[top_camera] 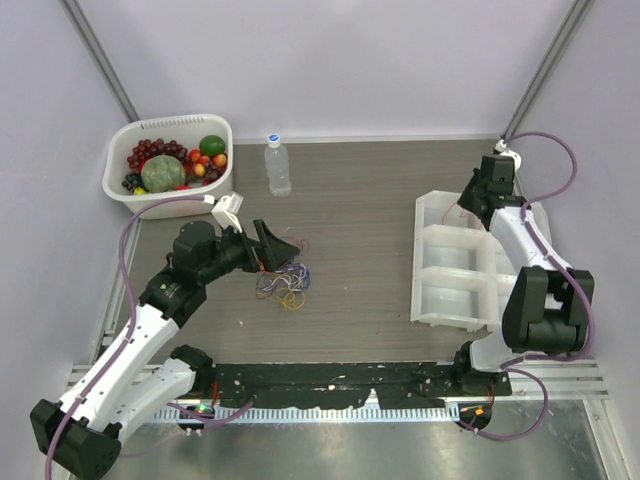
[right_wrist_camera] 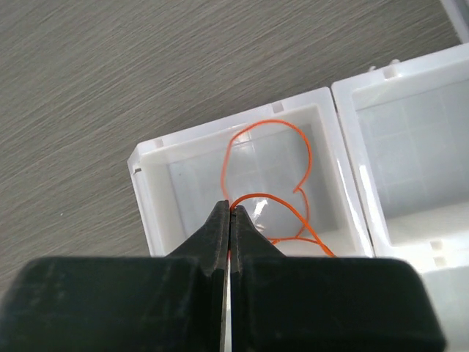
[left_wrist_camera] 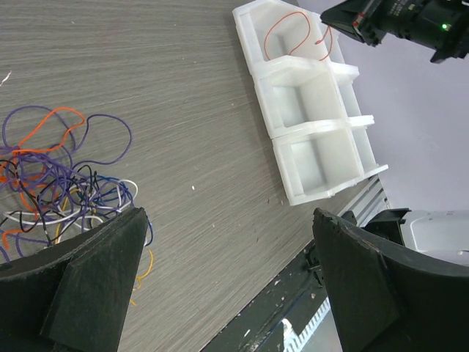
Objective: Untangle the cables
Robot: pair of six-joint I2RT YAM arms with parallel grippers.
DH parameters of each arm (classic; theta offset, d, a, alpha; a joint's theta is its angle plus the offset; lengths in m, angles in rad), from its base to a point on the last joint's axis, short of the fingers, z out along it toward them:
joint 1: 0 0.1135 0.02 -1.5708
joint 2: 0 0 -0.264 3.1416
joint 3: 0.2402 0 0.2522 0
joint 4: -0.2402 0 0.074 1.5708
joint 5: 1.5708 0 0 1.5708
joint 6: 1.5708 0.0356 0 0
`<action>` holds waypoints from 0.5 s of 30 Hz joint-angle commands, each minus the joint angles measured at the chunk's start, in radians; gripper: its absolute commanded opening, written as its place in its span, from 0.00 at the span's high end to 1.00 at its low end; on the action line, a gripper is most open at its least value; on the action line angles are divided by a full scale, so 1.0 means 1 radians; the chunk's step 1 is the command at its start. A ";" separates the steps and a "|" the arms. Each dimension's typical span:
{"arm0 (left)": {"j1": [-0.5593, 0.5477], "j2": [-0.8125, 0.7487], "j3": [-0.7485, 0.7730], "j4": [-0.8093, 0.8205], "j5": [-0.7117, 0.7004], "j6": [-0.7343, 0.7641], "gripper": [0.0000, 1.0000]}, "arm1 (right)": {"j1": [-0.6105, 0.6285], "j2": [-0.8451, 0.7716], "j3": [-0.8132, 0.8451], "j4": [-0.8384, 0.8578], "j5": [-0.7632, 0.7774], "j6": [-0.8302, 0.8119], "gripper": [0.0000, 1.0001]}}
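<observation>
The cables (top_camera: 285, 282) lie as a loose tangle of purple, orange, black, white and yellow loops on the wood table; the left wrist view shows the cables (left_wrist_camera: 58, 172) at its left edge. My left gripper (top_camera: 272, 250) hovers just above and left of the tangle, and the left gripper (left_wrist_camera: 231, 282) stands wide open with nothing between its fingers. One orange cable (right_wrist_camera: 270, 158) curls inside the far compartment of the white tray (right_wrist_camera: 146, 191). My right gripper (right_wrist_camera: 230, 209) is shut on this cable at its tips, over that compartment (top_camera: 445, 212).
The white tray (top_camera: 428, 275) has several compartments and lies on the right of the table. A white basket of fruit (top_camera: 122, 192) stands at the back left, with a water bottle (top_camera: 277, 166) beside it. A black strip (top_camera: 340, 385) runs along the table's near edge.
</observation>
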 commanded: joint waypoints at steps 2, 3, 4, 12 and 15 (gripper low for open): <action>0.004 -0.006 0.000 0.005 0.028 0.015 0.00 | -0.006 0.142 0.140 0.002 -0.025 -0.017 0.99; 0.004 -0.004 0.003 -0.004 0.030 0.017 0.00 | -0.006 0.159 0.175 -0.009 -0.023 -0.019 0.99; 0.004 -0.004 0.005 -0.011 0.033 0.020 0.00 | -0.006 0.194 0.194 -0.044 -0.025 -0.019 0.99; 0.004 -0.011 -0.015 -0.005 0.033 0.015 0.00 | -0.006 0.245 0.229 -0.142 -0.011 0.010 0.85; 0.004 0.006 -0.012 -0.001 0.038 0.017 0.00 | -0.005 0.258 0.273 -0.208 0.001 -0.011 0.60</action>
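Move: The far-left compartment of the white tray, into which the shut right fingers' orange cable already trails, has its middle about 7 cm ahead of the right hand, 2 cm to its right and 11 cm below. At the same depth, the far-right compartment sits 17 cm farther right than it; the middle-left one is some 3 cm back from the hand and 2 cm right. From the left hand the far-left compartment lies roughly 24 cm ahead, 41 cm right, 20 cm below. The orange cable, still pinched at the start, is lowered towards the tray's far-left compartment: the right hand sinks steadily by nearly 5 cm, swinging forward about 4 cm and then easing back 1.5 cm. The fingertips tip some 10 degrees further down, and in the later half the fingers part to roughly a quarter open, letting go of the cable. ##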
